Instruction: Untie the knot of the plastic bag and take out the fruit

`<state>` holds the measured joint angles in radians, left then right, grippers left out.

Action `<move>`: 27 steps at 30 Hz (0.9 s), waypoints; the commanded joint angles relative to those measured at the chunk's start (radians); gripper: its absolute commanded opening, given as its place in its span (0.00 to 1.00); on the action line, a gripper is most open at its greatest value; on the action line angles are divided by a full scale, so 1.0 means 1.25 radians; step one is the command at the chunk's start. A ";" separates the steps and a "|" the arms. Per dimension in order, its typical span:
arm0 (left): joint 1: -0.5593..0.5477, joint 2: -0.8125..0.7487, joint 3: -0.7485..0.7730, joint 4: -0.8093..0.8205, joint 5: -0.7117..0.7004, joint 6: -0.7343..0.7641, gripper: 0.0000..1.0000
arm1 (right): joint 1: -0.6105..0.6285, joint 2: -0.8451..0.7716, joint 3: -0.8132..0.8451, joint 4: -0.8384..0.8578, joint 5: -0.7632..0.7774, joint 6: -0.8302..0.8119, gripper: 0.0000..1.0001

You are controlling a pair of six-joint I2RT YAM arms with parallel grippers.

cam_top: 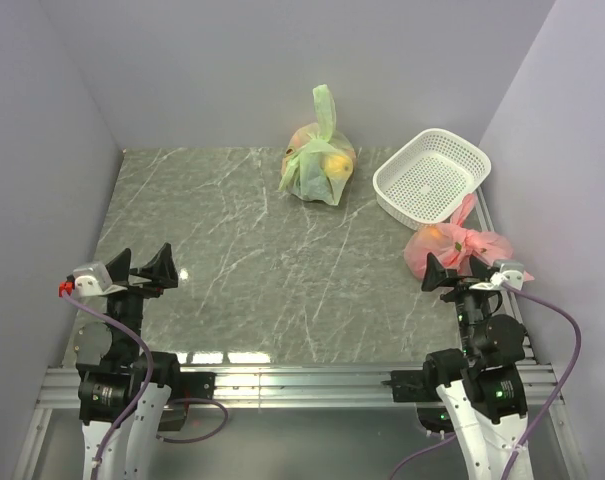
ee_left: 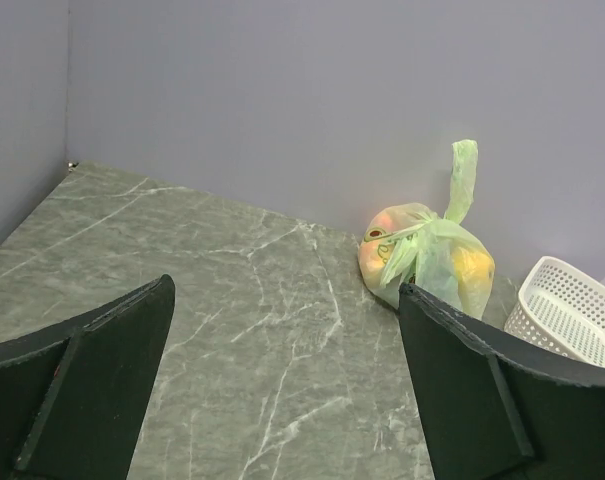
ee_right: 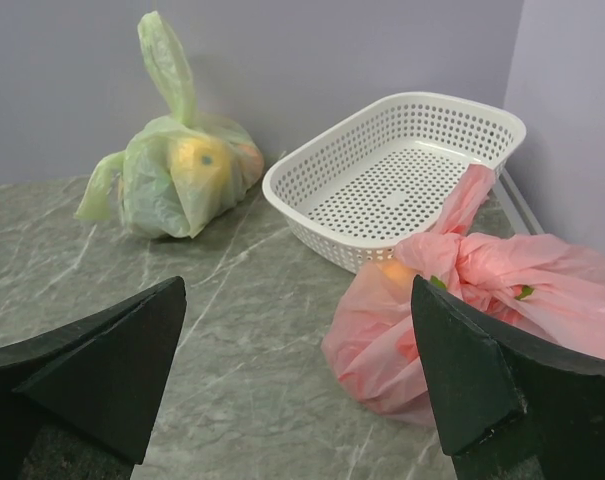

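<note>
The pink plastic bag [cam_top: 460,250] lies at the right of the table, just in front of the white basket, and also shows in the right wrist view [ee_right: 422,330]. Its knot [ee_right: 460,255] is tied, with one ear rising against the basket. An orange-yellow fruit [ee_right: 397,272] glows through the plastic; the other fruit is hidden inside. My right gripper [cam_top: 454,268] is open and empty just short of the bag, and its jaws frame the bag's left part in the right wrist view [ee_right: 297,300]. My left gripper [cam_top: 142,258] is open and empty at the near left, far from the bag.
A light green bag [cam_top: 319,165] of yellowish fruit with a tall tied top stands at the back middle. The white basket [cam_top: 387,185] sits empty at the back right. Walls close the table at the back and both sides.
</note>
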<state>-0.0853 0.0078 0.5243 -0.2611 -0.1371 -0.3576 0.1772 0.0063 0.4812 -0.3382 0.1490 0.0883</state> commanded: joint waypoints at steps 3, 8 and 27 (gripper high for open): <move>0.004 -0.071 0.022 0.010 0.000 0.003 0.99 | 0.003 -0.244 0.036 -0.002 0.024 0.020 1.00; 0.004 -0.074 0.026 0.008 -0.009 -0.021 0.99 | 0.004 -0.242 0.027 -0.001 0.093 0.059 1.00; -0.062 0.128 0.060 -0.054 0.009 -0.077 0.99 | 0.004 0.324 0.226 -0.240 0.465 0.440 1.00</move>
<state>-0.1310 0.1478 0.5732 -0.3130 -0.1287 -0.4423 0.1772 0.2546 0.7296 -0.5369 0.6186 0.5091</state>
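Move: Roughly 16 cm ahead of the right hand, 12 cm to its right and 19 cm below it sits the knotted pink bag. The white basket stands about 33 cm ahead and 10 cm right, the green bag about 34 cm ahead and 16 cm left, both well below the hand. From the left hand, the pink bag lies some 58 cm to the right, 16 cm ahead and 22 cm lower. Swinging right by about 6.5 cm and, late on, rising some 2 cm, the wide-open right hand lines up with the pink bag; its wrist turns clockwise and rolls its left side up, each by about 25 degrees. The left hand, also open, only starts late, easing forward, right and down some 3 cm in all while tipping slightly downward. ##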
